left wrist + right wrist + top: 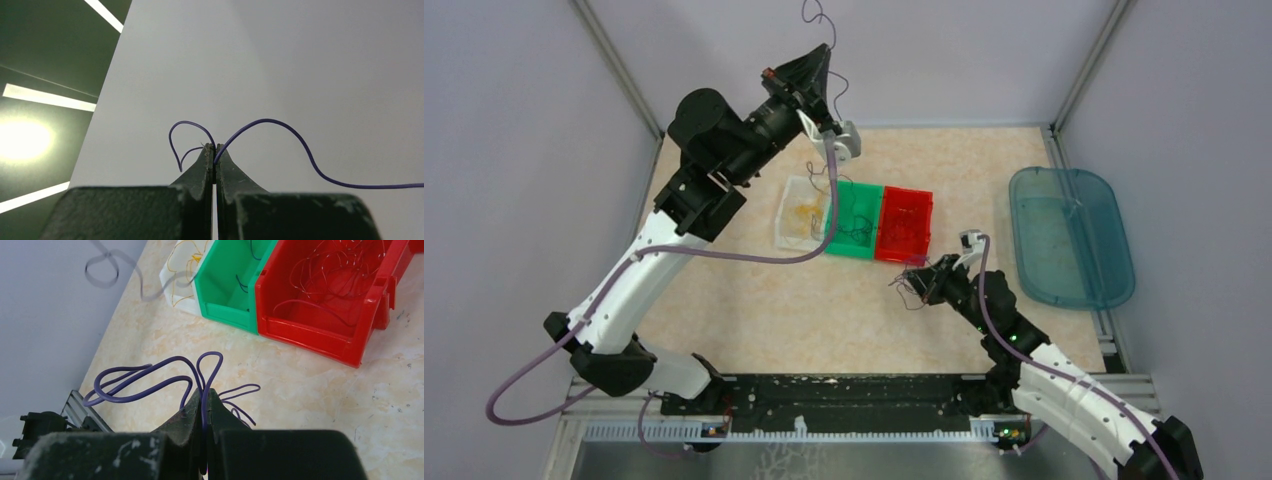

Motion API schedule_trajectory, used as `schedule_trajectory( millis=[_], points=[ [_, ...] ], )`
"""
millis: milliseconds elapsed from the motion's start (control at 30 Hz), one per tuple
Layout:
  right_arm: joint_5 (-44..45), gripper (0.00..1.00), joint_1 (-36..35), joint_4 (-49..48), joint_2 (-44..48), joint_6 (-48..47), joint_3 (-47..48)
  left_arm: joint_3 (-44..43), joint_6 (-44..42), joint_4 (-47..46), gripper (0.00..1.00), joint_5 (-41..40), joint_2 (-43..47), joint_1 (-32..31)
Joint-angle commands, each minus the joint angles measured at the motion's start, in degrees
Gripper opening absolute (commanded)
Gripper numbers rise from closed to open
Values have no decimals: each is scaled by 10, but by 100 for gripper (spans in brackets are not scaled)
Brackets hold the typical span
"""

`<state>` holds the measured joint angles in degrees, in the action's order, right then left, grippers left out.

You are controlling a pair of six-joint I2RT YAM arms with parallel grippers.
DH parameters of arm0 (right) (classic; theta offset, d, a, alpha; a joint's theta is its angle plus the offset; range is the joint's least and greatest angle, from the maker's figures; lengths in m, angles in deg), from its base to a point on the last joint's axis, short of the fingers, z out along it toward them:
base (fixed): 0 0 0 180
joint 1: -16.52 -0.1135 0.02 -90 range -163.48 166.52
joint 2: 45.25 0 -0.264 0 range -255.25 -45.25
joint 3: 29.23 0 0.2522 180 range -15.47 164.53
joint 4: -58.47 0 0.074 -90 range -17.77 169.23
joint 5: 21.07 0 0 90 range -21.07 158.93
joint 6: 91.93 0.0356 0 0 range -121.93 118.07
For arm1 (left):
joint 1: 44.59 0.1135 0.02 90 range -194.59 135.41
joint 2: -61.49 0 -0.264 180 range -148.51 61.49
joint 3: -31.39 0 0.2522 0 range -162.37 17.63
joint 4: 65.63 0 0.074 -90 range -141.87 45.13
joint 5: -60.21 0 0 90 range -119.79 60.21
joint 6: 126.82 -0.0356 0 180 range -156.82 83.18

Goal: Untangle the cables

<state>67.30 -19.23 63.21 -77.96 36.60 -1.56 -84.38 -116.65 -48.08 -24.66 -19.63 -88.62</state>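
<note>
My left gripper [826,50] is raised high above the bins and is shut on a thin purple cable [816,14]. In the left wrist view that cable [270,121] arcs out both sides of the closed tips [215,147] against the grey wall. My right gripper [916,282] sits low over the table, just in front of the red bin. It is shut on a bunch of purple cable loops [145,376] that spread left and right of its tips [204,392].
Three bins stand in a row mid-table: a white one [796,215] with yellow-orange wires [181,267], a green one [856,222] with a dark wire, and a red one [904,226] with red wires [340,265]. A teal tray [1069,238] lies at the right edge.
</note>
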Motion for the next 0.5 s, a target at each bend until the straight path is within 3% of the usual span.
schedule_trajectory(
  millis=[0,267,467],
  points=[
    [-2,0,4,-32,3,-1,6,-20,51,-61,0,2,-9,16],
    [2,0,4,-17,18,5,8,-28,69,-87,0,26,-45,69],
    [12,0,4,2,41,10,10,22,51,-127,0,44,-62,91]
  ],
)
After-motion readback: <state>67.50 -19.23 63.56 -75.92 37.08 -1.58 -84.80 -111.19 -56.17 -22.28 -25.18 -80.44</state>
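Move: The green bin, where the dark cable in the left gripper is headed, lies some 9 cm ahead of that hand, about 5 cm to its right and roughly 55 cm below. At the same depth below, the white bin is about 9 cm ahead and 5 cm left, the red bin 8 cm ahead and 15 cm right. From the right hand, still holding its purple bundle, the green bin is about 20 cm ahead, 12 cm left and 13 cm lower. Carry the left gripper forward about 6 cm, high over the table, drifting some 2 cm left, to bring the cable out towards the green bin. Let it rise just over a centimetre at first, then sink back to about its starting height. Keep the fingers shut on the cable and let the wrist turn only some 5 degrees. ##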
